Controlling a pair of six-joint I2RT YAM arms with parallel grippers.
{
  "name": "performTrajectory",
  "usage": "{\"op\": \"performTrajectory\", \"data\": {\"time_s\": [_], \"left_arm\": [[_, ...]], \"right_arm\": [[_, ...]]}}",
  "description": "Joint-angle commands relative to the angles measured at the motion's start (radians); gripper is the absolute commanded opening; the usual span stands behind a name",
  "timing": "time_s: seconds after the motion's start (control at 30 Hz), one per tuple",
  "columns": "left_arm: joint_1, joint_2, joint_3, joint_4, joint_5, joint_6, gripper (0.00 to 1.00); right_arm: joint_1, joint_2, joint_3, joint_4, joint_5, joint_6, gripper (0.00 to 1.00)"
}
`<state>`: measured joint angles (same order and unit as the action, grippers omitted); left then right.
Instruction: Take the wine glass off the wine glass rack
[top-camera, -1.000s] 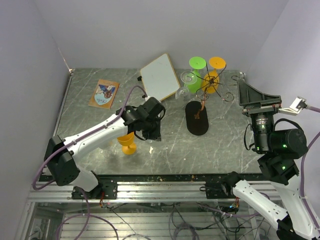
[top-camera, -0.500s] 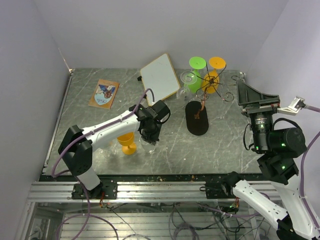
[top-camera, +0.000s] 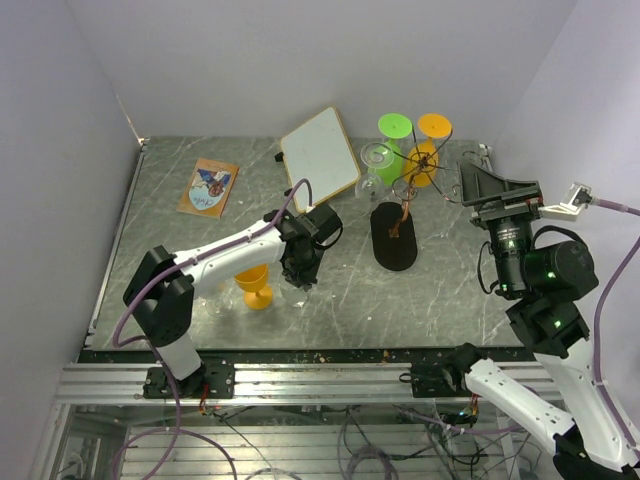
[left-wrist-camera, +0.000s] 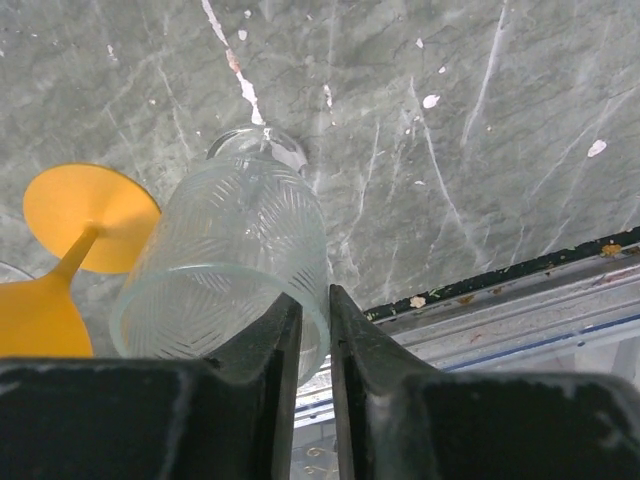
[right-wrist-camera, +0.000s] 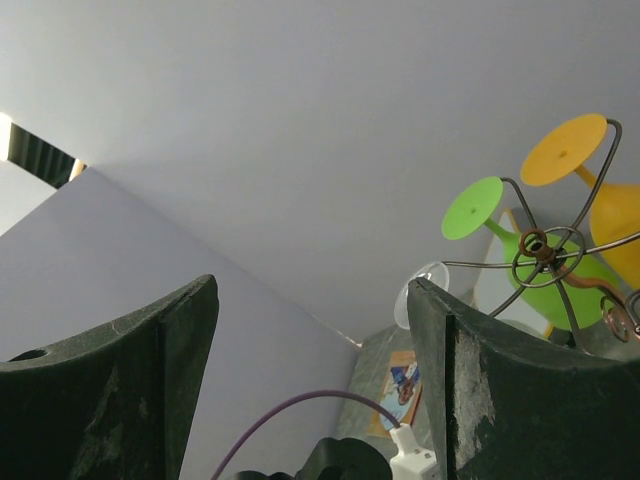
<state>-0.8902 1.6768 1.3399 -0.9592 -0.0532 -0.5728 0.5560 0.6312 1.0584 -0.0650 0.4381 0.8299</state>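
The wine glass rack (top-camera: 393, 236) stands at the back on a black oval base, and its wire arms (right-wrist-camera: 541, 256) carry a green glass (top-camera: 391, 150), an orange glass (top-camera: 429, 150) and a clear glass (top-camera: 375, 160), all hanging upside down. My left gripper (top-camera: 298, 274) is low over the table's middle. Its jaws pinch the rim of a clear patterned wine glass (left-wrist-camera: 240, 250) whose foot meets the table. Just left of that stands an orange wine glass (top-camera: 256, 286). My right gripper (top-camera: 495, 186) hangs open in the air to the right of the rack, holding nothing.
A white board (top-camera: 320, 155) leans at the back, left of the rack. A booklet (top-camera: 208, 187) lies at the back left. Pale walls close in the table on three sides. The metal rail (top-camera: 320, 356) runs along the near edge.
My left arm folded in and brought the clear glass slightly left and down to the table beside the orange glass. My right gripper shifted left towards the rack.
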Motion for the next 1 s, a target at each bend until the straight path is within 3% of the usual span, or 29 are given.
{"op": "performTrajectory", "data": {"time_s": [0.0, 0.13, 0.3, 0.57, 0.63, 0.7, 0.97], "left_arm": [[0.002, 0.004, 0.028, -0.006, -0.02, 0.02, 0.3], [0.002, -0.008, 0.049, -0.025, -0.033, 0.028, 0.43], [0.002, -0.084, 0.084, -0.032, -0.032, 0.021, 0.49], [0.002, -0.3, 0.086, 0.117, 0.063, 0.023, 0.58], [0.002, -0.335, 0.083, 0.128, 0.062, 0.025, 0.66], [0.002, -0.38, 0.073, 0.145, 0.051, 0.027, 0.71], [0.001, -0.596, 0.005, 0.266, 0.009, 0.012, 0.76]], "right_arm": [[-0.001, 0.005, 0.002, -0.007, -0.001, -0.003, 0.76], [-0.001, 0.012, 0.004, -0.017, -0.001, -0.004, 0.75], [-0.001, 0.023, 0.018, -0.058, -0.013, -0.016, 0.75], [-0.001, 0.107, 0.105, -0.176, -0.069, -0.072, 0.75], [-0.001, 0.135, 0.128, -0.185, -0.096, -0.093, 0.75], [-0.001, 0.172, 0.17, -0.212, -0.121, -0.122, 0.75], [-0.001, 0.366, 0.391, -0.419, -0.127, -0.195, 0.74]]}}
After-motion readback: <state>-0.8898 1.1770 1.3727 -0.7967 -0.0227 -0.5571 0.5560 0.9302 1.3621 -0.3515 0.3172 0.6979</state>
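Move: The clear wine glass being set down stands upright, its centre about 3 cm left of the left hand, which is still down at its rim; its middle is some 7 cm below. Level with it, the orange glass is about 11 cm left of the hand and another clear glass about 20. From the right hand, the clear glass hanging on the rack is some 13 cm ahead, 15 left and 18 down; the green one is 20 ahead, 12 left, the hanging orange one 20 ahead, 4 left, both as low. The clear glass's rim comes free as the left fingers spread from slightly open to three-quarters open; that hand then climbs about 19 cm almost straight up, swinging its fingers some 40 degrees to point down, rightward and forward. Meanwhile the right hand, still open, eases about 5 cm forward and 5 left, sinking slightly, towards the clear glass hanging on the rack, its left side dipping and fingers tipping down; it touches nothing yet. ##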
